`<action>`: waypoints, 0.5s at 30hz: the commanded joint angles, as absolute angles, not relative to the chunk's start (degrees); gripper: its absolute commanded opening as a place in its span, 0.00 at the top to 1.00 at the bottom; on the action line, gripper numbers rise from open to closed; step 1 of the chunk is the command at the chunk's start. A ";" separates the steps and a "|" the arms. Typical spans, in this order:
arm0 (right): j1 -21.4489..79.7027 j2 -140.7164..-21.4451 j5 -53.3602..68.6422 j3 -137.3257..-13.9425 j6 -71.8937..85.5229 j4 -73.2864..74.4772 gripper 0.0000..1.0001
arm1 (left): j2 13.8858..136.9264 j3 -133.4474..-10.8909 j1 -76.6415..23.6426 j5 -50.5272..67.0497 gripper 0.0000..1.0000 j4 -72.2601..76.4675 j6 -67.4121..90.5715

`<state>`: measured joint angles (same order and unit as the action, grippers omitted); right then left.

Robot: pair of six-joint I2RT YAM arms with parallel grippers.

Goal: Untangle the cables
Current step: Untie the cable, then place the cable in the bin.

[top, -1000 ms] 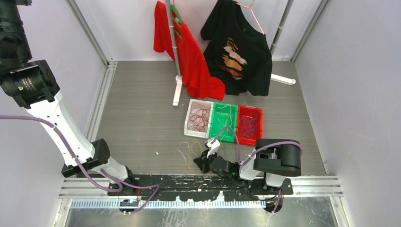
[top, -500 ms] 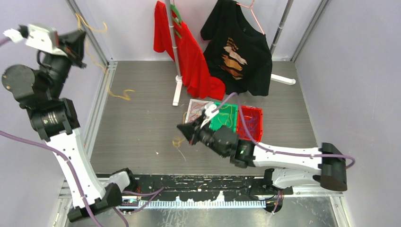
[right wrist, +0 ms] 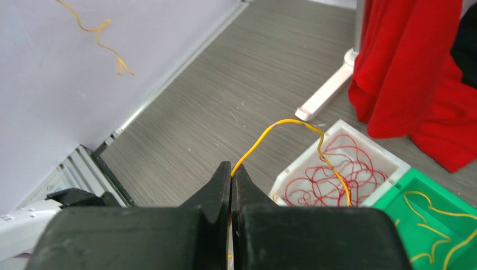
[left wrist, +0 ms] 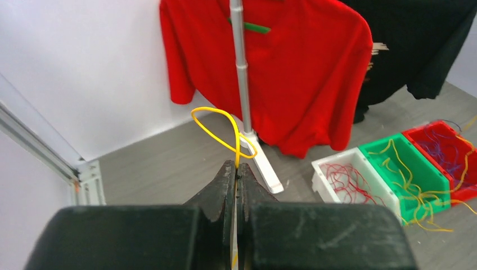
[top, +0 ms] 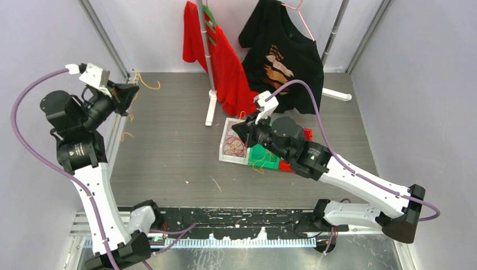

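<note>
My left gripper (top: 133, 93) is raised at the far left, shut on a yellow cable (top: 147, 84). That cable loops out past the tips (left wrist: 219, 121), and more of it hangs below (top: 125, 121). My right gripper (top: 236, 128) hovers over the white bin (top: 223, 147), shut on another yellow cable (right wrist: 281, 122). This one arcs over the red cables (right wrist: 332, 174) towards the green bin (right wrist: 433, 225). Yellow strands (top: 257, 165) hang over the front of the green bin (top: 264, 155). Purple cables (left wrist: 444, 147) lie in the red bin (left wrist: 457, 194).
A clothes rack pole (top: 207, 50) with a white foot (top: 211, 109) stands behind the bins, with a red shirt (top: 230, 73) and a black shirt (top: 287, 62) hanging on it. Metal frame rails (top: 121, 121) run along the side walls. A few small scraps (top: 215, 183) lie on the grey floor.
The left gripper came down and in from the wall with its yellow cable. The right arm reached farther back, carrying its yellow cable off the floor to above the white bin.
</note>
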<state>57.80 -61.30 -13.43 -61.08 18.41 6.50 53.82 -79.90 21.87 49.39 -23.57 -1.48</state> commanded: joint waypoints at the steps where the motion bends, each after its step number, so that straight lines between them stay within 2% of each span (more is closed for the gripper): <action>1: 54.72 -58.75 -9.36 -64.00 19.99 12.15 0.99 | 51.23 -77.11 21.97 52.80 1.00 -26.29 -3.93; 5: 51.72 -57.78 -8.76 -65.09 19.35 13.24 0.99 | 51.18 -76.39 22.02 53.22 1.00 -28.31 -5.48; 15: 47.37 -57.12 -6.46 -77.00 15.98 16.93 0.99 | 51.90 -78.49 22.00 52.92 1.00 -29.28 -6.94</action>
<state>47.94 -59.35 -7.90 -72.58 18.04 17.74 52.27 -76.05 21.87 52.14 -29.52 -5.50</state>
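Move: Each shut gripper holds a length of yellow cable well above the table. From the right hand, the green tray's middle is about 10 cm ahead, 8 cm right and 31 cm below; the white tray is some 11 cm ahead and 3 cm left, the red tray about 9 cm ahead and 20 cm right, both at that depth. From the left hand, the green tray lies roughly 5 cm ahead, 39 cm right and 43 cm down. Rightward and up, the right hand carries its yellow cable away from the left hand, drifting slightly forward; it first dips a little, then climbs to end about 6 cm higher and 5 cm further right, nearer in plan to above the green tray. The left hand sinks some 4 cm, mostly early, then nearly stops. Both grippers stay shut on their lengths. ##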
